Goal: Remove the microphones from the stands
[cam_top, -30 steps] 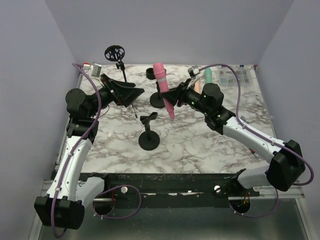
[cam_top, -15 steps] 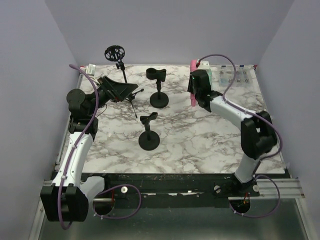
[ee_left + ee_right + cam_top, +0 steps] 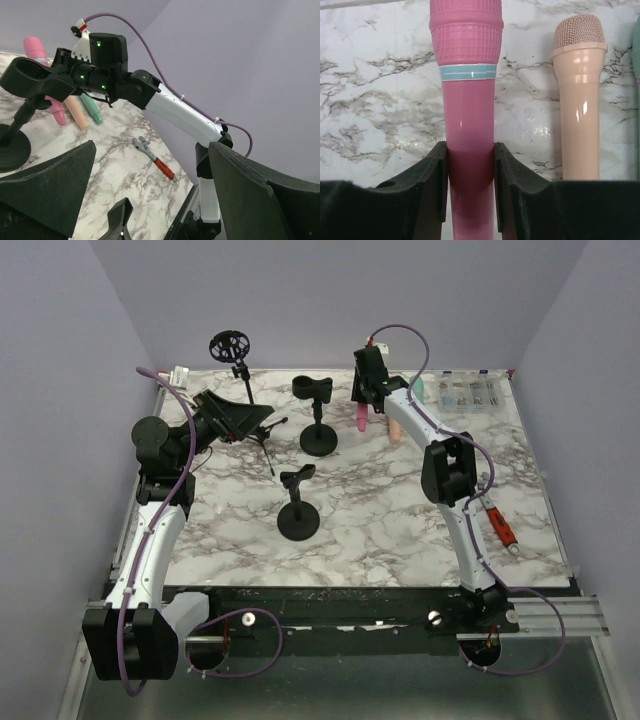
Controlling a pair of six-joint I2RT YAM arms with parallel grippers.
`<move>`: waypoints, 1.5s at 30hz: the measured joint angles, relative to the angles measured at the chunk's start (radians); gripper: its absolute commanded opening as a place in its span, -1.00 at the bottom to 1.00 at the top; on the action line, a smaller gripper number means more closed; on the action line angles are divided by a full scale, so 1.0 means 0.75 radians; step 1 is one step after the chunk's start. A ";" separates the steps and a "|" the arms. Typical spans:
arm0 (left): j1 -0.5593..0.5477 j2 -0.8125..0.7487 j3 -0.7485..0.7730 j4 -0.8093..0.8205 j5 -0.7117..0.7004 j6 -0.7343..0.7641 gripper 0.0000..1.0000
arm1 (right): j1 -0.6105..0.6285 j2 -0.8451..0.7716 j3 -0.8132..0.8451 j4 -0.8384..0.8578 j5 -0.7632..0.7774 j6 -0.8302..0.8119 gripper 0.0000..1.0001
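Note:
The pink microphone [image 3: 361, 418] is out of the stand and clamped between my right gripper's [image 3: 368, 382] fingers at the back of the table. In the right wrist view the gripper [image 3: 470, 150] holds its pink handle [image 3: 470, 105], head pointing away, low over the marble beside a peach microphone [image 3: 579, 100]. The black stand [image 3: 318, 438] with its empty clip [image 3: 313, 388] stands just to the left. My left gripper [image 3: 240, 420] is wide open and empty, left of that stand. In its wrist view [image 3: 150, 150] the clip [image 3: 35, 80] shows empty.
A peach microphone [image 3: 393, 428] and a green one [image 3: 418, 390] lie at the back. A second black stand [image 3: 298, 508] stands mid-table, and a shock-mount stand [image 3: 230, 345] at the back left. A red-handled wrench [image 3: 500, 525] lies at the right. A clear box [image 3: 465, 392] sits at the back right.
My right arm has carried the pink microphone from beside the stand to the back of the table, next to the peach microphone. The left arm has hardly moved.

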 measured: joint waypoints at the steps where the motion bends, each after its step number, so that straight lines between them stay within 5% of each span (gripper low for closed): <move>1: 0.006 0.005 0.001 -0.001 0.001 0.000 0.97 | -0.006 0.028 0.043 -0.031 -0.004 0.011 -0.98; 12: 0.053 0.055 0.002 -0.020 0.008 -0.008 0.97 | -0.038 0.137 0.142 -0.163 -0.003 0.035 -0.80; 21: 0.064 0.060 0.010 -0.027 0.030 -0.010 0.97 | -0.038 0.217 0.183 -0.162 0.008 0.034 -0.41; 35: 0.066 0.060 0.011 -0.048 0.030 -0.001 0.97 | -0.038 0.234 0.227 -0.161 0.018 0.015 0.51; 45: 0.066 0.038 0.013 -0.096 0.025 0.063 0.97 | -0.038 0.129 0.241 -0.197 -0.006 0.008 0.65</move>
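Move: Just below the right hand, which already holds the pink microphone, the clear table spot for it lies about 7 cm down and 2 cm to the right. The peach microphone lies roughly 9 cm right of the hand, level with it, and the green one about 14 cm right and 1 cm farther out. The nearer stand's foot is some 8 cm left and 9 cm back. From the left hand the spot is about 30 cm ahead, 18 cm right and 36 cm down. Lowering the pink microphone about 6 cm with a slight drift right and a small downward tip of the wrist, the right hand sets it on the table alongside the peach one, spreads its fingers to let go, then lifts away some 5 cm. The empty left hand eases down, forward and left a little, fingers still open. ##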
